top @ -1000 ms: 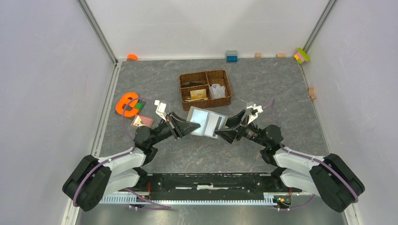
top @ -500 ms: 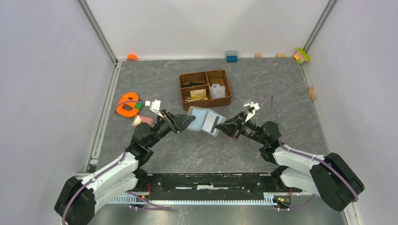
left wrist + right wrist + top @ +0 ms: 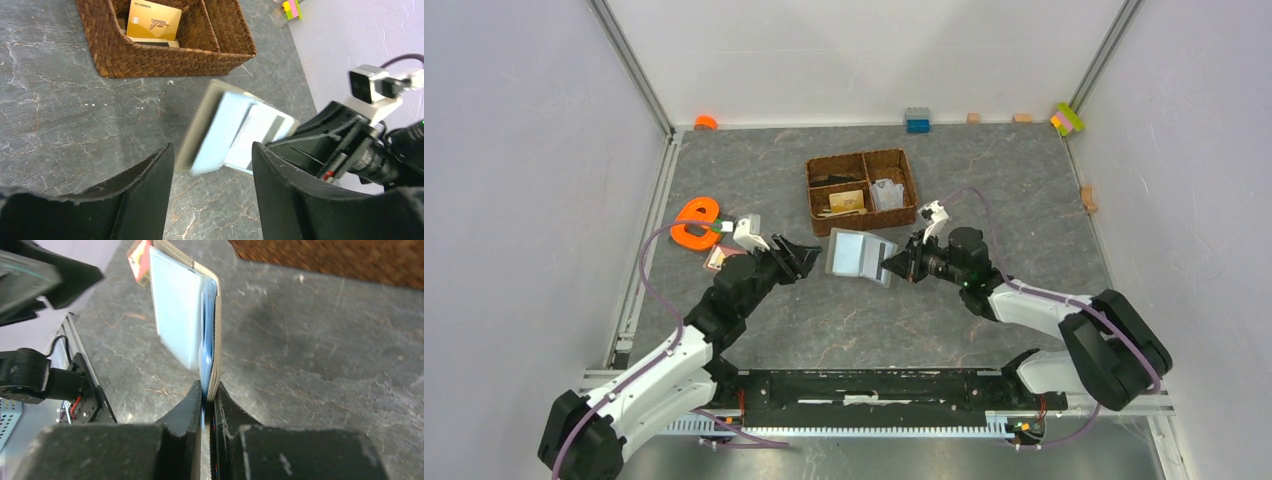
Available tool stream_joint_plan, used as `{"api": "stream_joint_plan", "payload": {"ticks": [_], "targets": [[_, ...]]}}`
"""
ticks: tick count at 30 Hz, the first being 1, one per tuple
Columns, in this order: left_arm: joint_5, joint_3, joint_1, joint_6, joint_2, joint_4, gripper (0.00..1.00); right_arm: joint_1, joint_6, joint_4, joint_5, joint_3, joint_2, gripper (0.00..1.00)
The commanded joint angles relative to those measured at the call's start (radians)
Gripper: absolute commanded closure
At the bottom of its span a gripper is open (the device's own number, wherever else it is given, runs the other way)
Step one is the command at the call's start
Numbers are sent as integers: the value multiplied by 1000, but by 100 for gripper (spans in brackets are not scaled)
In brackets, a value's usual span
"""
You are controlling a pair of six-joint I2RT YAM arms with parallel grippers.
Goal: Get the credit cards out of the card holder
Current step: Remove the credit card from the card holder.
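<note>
The card holder (image 3: 856, 254) is open, showing light-blue inside faces, and is held just above the table in front of the basket. It also shows in the left wrist view (image 3: 227, 127) and edge-on in the right wrist view (image 3: 182, 310). My right gripper (image 3: 892, 266) (image 3: 208, 387) is shut on its right edge. My left gripper (image 3: 810, 258) (image 3: 212, 150) is open and empty, a little left of the holder. An orange-tan credit card (image 3: 847, 200) (image 3: 152, 22) lies in the basket. A reddish card (image 3: 717, 257) lies on the table, partly hidden by my left arm.
The brown woven divided basket (image 3: 908, 190) (image 3: 165, 55) stands just behind the holder. An orange ring-shaped thing (image 3: 692, 222) lies at the left. Small blocks (image 3: 917, 120) sit along the back wall and at the right corner (image 3: 1068, 118).
My left gripper has let go of the holder's left edge and drawn back to the left. My right gripper has carried the holder slightly farther from the bases.
</note>
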Motion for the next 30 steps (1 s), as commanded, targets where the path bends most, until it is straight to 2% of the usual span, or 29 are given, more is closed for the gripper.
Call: {"api": "stream_joint_plan", "payload": {"ticks": [1, 3, 6, 14, 16, 21, 24, 30], "targets": [[92, 58, -1, 76, 18, 24, 38, -22, -2, -84, -60, 64, 65, 100], [180, 73, -3, 105, 34, 34, 41, -29, 1, -91, -69, 69, 81, 100], [323, 63, -18, 142, 79, 150, 49, -30, 5, -86, -92, 71, 83, 100], [524, 166, -51, 160, 361, 197, 60, -35, 44, -30, -191, 64, 78, 100], [535, 184, -51, 156, 411, 197, 64, -35, 65, -15, -219, 63, 88, 100], [539, 177, -38, 148, 435, 215, 66, -36, 92, 20, -261, 57, 78, 100], [561, 153, -24, 138, 420, 265, 65, -39, 102, 26, -283, 56, 69, 100], [556, 154, -18, 153, 426, 230, 59, -62, 165, 89, -344, 35, 46, 100]]}}
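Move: The striped credit card, still in the open card holder, lies about 15 cm to the left hand's right, nearly level ahead and some 3 cm lower. The right fingers pinch the holder's right end about 19 cm to the left hand's right and 2 cm back. The basket stands 19 cm ahead, 12 cm right and 15 cm below the left hand. From the right hand, the card lies 4 cm left, 2 cm ahead and slightly higher. The right fingers keep their pinch on the holder, dipping about 4 cm and rising most of that again while drawing back 3 cm and turning slightly counter-clockwise. The left hand swings right some 10 cm towards the credit card, easing back and a little down, yawing clockwise about 30 degrees and narrowing its still-open fingers; contact with the card can't be made out. ##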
